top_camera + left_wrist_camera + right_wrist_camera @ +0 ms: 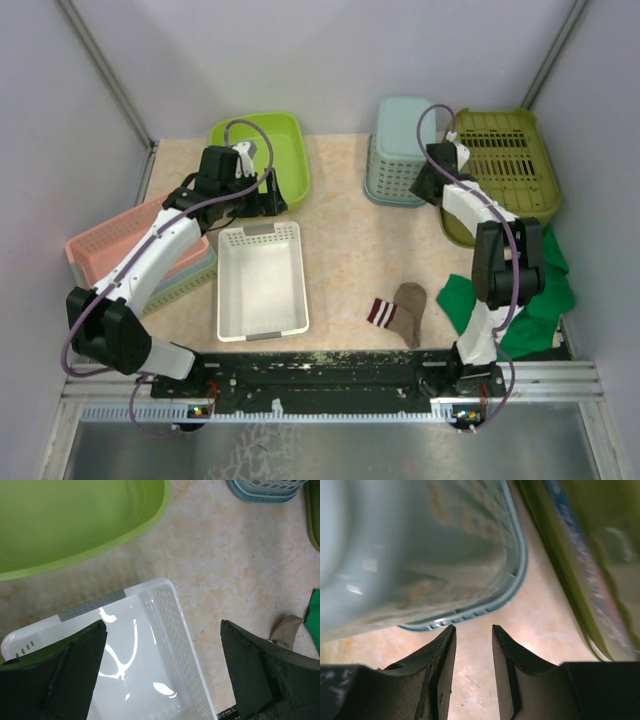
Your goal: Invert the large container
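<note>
The large olive-green slatted container stands at the back right with its slotted face up. In the right wrist view its rim runs along the right edge. Beside it a teal basket sits rim-down on the table. My right gripper hangs low between the two. Its jaws are a narrow gap apart with nothing between them, just short of the teal rim. My left gripper is wide open and empty above the far right corner of a white basket.
A lime tub lies behind the white basket. Stacked pink and grey baskets stand at the left. A brown striped sock and a green cloth lie at the front right. Walls close in on three sides.
</note>
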`<state>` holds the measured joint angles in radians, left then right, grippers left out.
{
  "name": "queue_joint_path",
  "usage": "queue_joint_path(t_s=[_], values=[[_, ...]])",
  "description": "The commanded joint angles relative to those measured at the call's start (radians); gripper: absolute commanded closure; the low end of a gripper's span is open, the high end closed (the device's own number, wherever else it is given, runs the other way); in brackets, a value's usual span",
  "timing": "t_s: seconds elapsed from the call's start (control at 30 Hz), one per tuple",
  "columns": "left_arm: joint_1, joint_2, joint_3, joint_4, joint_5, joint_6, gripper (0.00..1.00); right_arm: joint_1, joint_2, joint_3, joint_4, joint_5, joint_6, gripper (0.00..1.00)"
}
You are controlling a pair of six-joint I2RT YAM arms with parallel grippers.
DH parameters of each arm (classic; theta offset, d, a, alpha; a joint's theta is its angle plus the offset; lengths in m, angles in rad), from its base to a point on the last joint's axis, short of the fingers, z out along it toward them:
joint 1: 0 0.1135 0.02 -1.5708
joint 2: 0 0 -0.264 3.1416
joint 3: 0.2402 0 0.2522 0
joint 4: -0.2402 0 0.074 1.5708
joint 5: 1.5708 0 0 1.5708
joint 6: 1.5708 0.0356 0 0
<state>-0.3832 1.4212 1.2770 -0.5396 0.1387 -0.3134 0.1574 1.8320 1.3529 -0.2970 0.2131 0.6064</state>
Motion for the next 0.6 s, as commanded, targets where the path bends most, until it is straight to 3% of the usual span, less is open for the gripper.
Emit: queue_joint_path(t_s=[0.0,0.13,0.27,0.57], values=[[-0.021,0.051,0.032,0.018,-0.087,-0.003,0.01,-0.036,-0.143,-0.103,0.126,-0.181,-0.022,0.64],[-0.041,0.165,0.109,-0.032,-0.176,-0.003,0.01,-0.035,-0.281,-0.222,0.188,-0.321,-0.061,0.57],[-0.079,0.264,0.204,-0.037,-0.269,0.041,0.01,-0.010,-0.445,-0.325,0.160,-0.355,-0.105,0.48],[-0.167,0.601,0.526,0.019,-0.477,0.015,0.02,0.014,-0.796,-0.406,-0.148,-0.246,-0.180,0.30]])
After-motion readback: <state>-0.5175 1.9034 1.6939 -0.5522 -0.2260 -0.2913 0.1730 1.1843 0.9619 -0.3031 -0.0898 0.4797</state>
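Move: The lime container's middle is about 25 cm ahead of the left gripper, level with it sideways and 18 cm lower. The white basket lies some 9 cm back and 18 cm below; the pink basket stands about 28 cm left and 8 cm back. From the right gripper, the upturned blue-grey container's middle is roughly 16 cm ahead, 7 cm left and 4 cm lower, the olive container 9 cm ahead and 16 cm right. Draw the right gripper back about 13 cm and up 10 cm, away from the near right corner of the blue-grey container, opening its part-open fingers wider and swinging it some 20 degrees counter-clockwise. Meanwhile bring the open left gripper down, then forward about 10 cm and a little right, rolling its left side up, towards the lime container's near right corner. ##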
